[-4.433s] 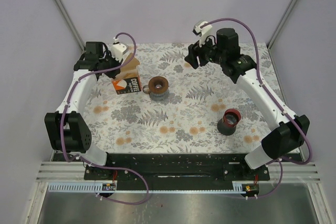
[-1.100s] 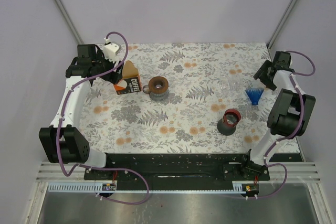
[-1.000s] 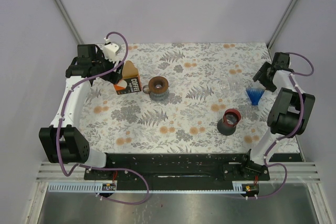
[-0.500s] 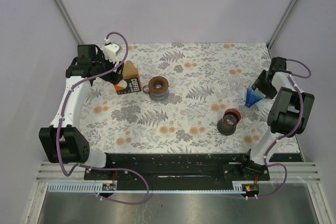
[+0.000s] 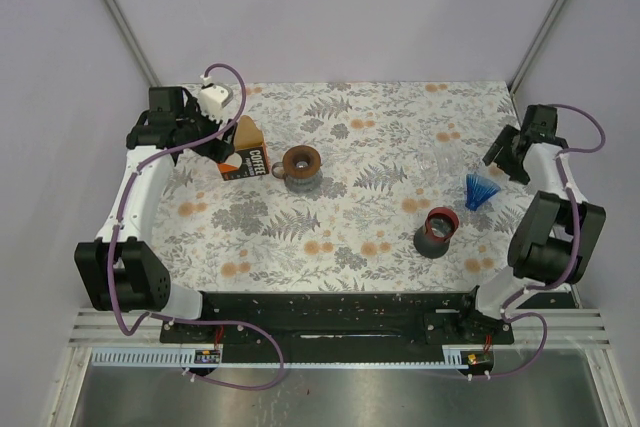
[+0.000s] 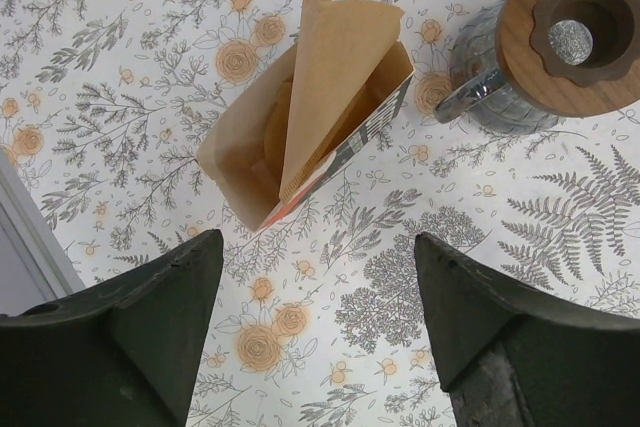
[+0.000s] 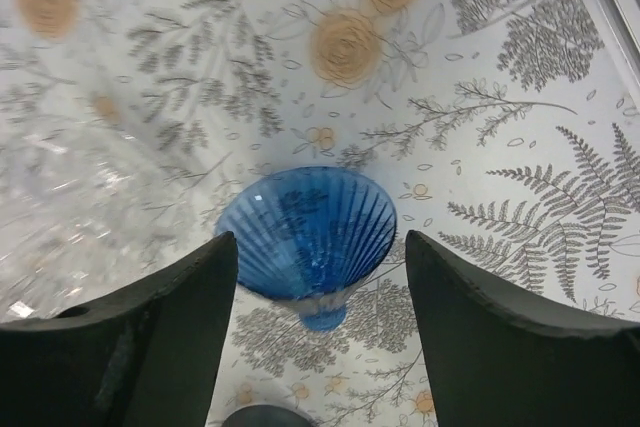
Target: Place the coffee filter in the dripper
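Observation:
A brown paper coffee filter (image 6: 335, 77) sticks up out of an open carton (image 6: 372, 135) at the back left of the table; the carton also shows in the top view (image 5: 252, 162). The blue ribbed dripper (image 7: 310, 232) lies tilted on the table at the right, also seen from above (image 5: 483, 190). My left gripper (image 6: 318, 239) is open and empty, just near of the carton (image 5: 213, 137). My right gripper (image 7: 318, 239) is open and empty, held above the dripper without touching it (image 5: 510, 152).
A glass mug with a wooden lid (image 5: 301, 168) stands right of the carton and shows in the left wrist view (image 6: 560, 37). A dark cup with a red rim (image 5: 437, 230) stands near the dripper. A clear glass vessel (image 7: 85, 207) sits left of the dripper.
My right arm swung from the back middle to the right edge, dipped toward the dripper, then drew back a little. The dripper shifted slightly. The left arm stayed still.

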`<state>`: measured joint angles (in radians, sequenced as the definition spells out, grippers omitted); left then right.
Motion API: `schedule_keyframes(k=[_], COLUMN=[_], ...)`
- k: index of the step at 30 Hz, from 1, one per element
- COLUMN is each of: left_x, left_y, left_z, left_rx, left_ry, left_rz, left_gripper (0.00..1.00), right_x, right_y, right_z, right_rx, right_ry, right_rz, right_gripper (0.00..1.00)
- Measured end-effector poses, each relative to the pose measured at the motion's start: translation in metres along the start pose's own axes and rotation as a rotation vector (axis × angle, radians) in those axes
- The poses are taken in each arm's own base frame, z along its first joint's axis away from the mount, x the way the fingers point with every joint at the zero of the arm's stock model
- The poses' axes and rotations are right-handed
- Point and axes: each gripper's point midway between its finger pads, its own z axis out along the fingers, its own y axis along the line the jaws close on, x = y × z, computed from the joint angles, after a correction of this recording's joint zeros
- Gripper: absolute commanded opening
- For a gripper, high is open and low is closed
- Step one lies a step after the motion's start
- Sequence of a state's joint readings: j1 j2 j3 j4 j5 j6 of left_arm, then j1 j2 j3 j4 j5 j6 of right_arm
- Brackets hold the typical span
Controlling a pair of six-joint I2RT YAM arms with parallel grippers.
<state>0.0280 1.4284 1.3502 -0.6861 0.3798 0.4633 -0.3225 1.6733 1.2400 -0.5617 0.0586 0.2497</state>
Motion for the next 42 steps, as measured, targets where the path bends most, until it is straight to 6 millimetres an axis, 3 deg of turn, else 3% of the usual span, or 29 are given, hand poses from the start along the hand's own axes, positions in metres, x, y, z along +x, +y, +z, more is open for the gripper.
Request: schedule_keyframes(k=[4,7,15,20,27,33,40,42], left_x=[0.001,0.001,0.006,0.009,0.009,0.009,0.009,0.009], left_y=[0.0,0.0,0.0,-0.001,-0.001,-0.001,-0.001,-0.001], left_z=[0.0,0.001,0.002,0.004,0.004,0.004,0.004,0.004], left_rx=[0.001,0.001,0.004,0.007,0.009,0.009,0.011,0.01], left_ry=[0.001,0.001,0.009,0.016,0.015,0.015,0.014,0.014], left_rz=[0.007,0.011,0.03,0.035,0.037,0.037,0.037,0.037], left_gripper=[0.81,0.81,0.82,0.82,0.82,0.82,0.82,0.82], right_x=[-0.018,-0.016,0.026,0.039,0.053,0.072,0.065,0.065], right_y=[0.018,0.031,0.046,0.044,0.041,0.036,0.037,0.037], right_z=[-0.032,-0.037,-0.006,-0.003,0.008,0.015,0.012,0.012], right_rx=[-0.112,-0.191,-0.285,-0.284,-0.27,-0.256,-0.26,-0.258], right_ry=[-0.09,-0.085,0.103,0.149,0.199,0.254,0.233,0.233], right_rz=[-0.016,-0.032,-0.054,-0.051,-0.042,-0.031,-0.032,-0.032], right_gripper=[0.77,0.75,0.67,0.62,0.49,0.25,0.0,0.0])
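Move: The blue ribbed cone lies on its side about 4 cm to the right hand's left, 2 cm back and 4 cm below the open fingers. The clear dripper stands some 13 cm left and 6 cm ahead of that hand, and the red-rimmed jar about 14 cm left and 11 cm back. From the idle left hand, the blue cone is roughly 57 cm to the right, 2 cm back and 17 cm below. The right fingers come to pinch the near-vertical edge of the blue cone's wide rim, closing from wide open to nearly shut. To get there the hand first hops up about 4 cm, swings left some 6 cm, then sinks well below its starting height while drawing slightly back, rolling about 15 degrees left side up and turning a little counter-clockwise. ##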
